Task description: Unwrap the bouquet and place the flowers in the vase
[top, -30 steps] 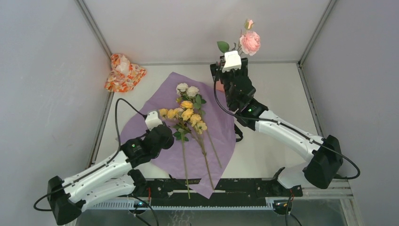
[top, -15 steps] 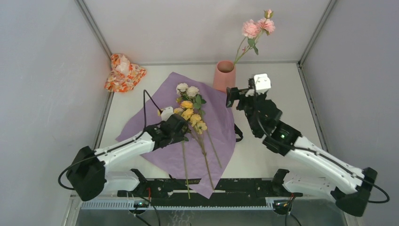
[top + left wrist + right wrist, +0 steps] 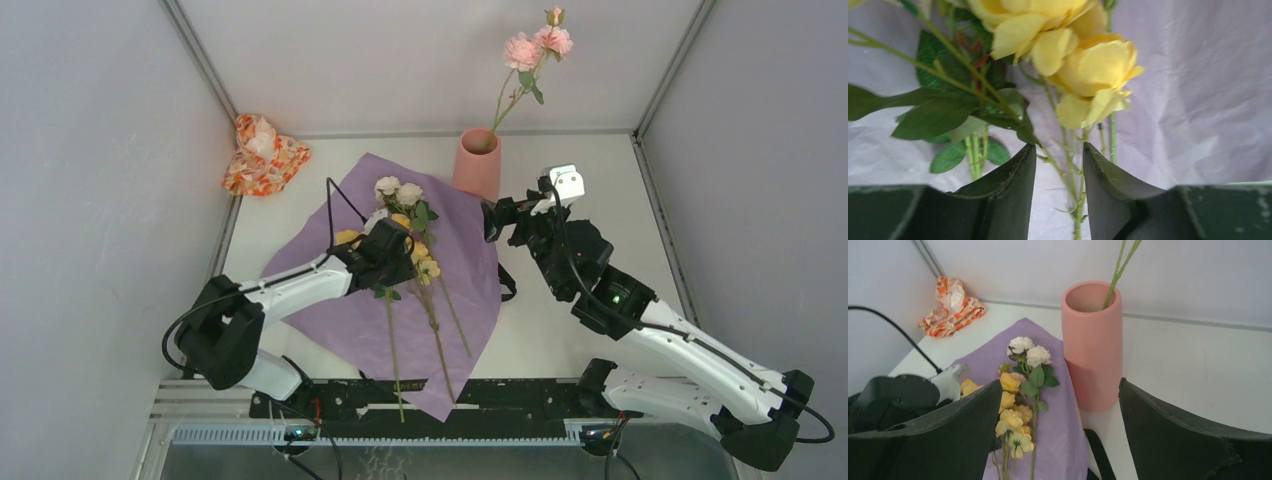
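Note:
The bouquet is unwrapped: its lilac-purple paper (image 3: 470, 270) lies flat on the table with yellow and white flowers (image 3: 405, 240) on it. One pink rose stem (image 3: 530, 45) stands in the salmon-pink vase (image 3: 477, 163). My left gripper (image 3: 395, 245) is over the yellow heads. In the left wrist view it (image 3: 1059, 150) is open, thin green stems (image 3: 1070, 185) run between its fingers, and a gap shows on each side. My right gripper (image 3: 500, 215) stands wide open and empty just right of the vase (image 3: 1093, 345), facing the flowers (image 3: 1015, 410).
An orange-red floral cloth bundle (image 3: 262, 152) lies at the back left corner. A black ribbon (image 3: 507, 283) lies by the paper's right edge. Grey walls close in the table on three sides.
My right gripper let go of the pink rose, which now stands in the vase, and drew back to the right, opening wider. My left gripper moved right onto the yellow flowers and opened.

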{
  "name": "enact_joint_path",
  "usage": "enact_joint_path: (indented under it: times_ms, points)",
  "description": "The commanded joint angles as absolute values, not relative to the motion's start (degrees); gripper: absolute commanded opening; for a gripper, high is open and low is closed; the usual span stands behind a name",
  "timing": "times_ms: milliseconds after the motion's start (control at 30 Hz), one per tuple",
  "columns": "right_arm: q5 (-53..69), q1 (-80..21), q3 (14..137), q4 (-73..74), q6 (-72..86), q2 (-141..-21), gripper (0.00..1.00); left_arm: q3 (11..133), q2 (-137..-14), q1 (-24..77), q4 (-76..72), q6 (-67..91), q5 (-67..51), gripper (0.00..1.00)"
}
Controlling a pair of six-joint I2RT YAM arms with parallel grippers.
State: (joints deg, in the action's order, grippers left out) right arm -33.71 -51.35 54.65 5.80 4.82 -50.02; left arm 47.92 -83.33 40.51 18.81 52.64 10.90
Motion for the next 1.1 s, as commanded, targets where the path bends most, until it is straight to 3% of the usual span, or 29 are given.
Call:
enact_joint_path:
  times_ms: [0, 400, 467, 567, 733, 1067]
  points:
    - [-31.24, -51.40, 54.70, 6.79, 7.07, -49.55, 0.95, 52.36, -85.66, 40.24, 15.87, 54.19, 8.04, 0.45]
    - [-31.19, -51.70, 52.37, 7.65, 7.76, -44.37, 0.95, 55.17, -95.03, 39.88, 16.24, 55.11, 6.80, 0.41]
    - [-31.43, -51.73, 52.06, 7.74, 8.10, -44.01, 0.95, 55.28, -95.69, 39.82, 16.25, 54.98, 6.77, 0.35]
    - [-31.72, -51.70, 51.81, 8.06, 8.51, -43.84, 0.95, 55.33, -95.41, 39.83, 16.30, 54.53, 7.03, 0.15]
    - [-31.25, -52.04, 51.26, 8.61, 9.49, -43.60, 0.94, 56.18, -90.76, 39.86, 19.12, 52.84, 10.70, 0.00]
    - [-31.20, -54.15, 45.35, 5.86, 11.35, -37.34, 0.93, 66.90, -69.52, 39.82, 28.72, 41.36, 25.31, 0.00]
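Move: The yellow flowers' stem, just below the lowest blooms, lies about 1 cm ahead of the left hand, 2 cm to its right and 4 cm below. The white roses lie some 16 cm ahead and 1 cm left, 5 cm down; a leafy stem lies 3 cm back and 3 cm left, also 5 cm down. The vase stands about 11 cm ahead and 14 cm right, its middle 6 cm higher. From the right hand that yellow stem is 1 cm ahead, 11 cm left and 32 cm below. The yellow flowers' stem is pinched just under the blooms: the open left hand shifts a couple of centimetres right and slightly forward over it, sinks about 4 cm, closes fully there, then lifts quickly by some 10 cm, with a little forward and left in the rise. The empty right hand, still wide open, eases back and down about 3 cm each, away from the vase. ##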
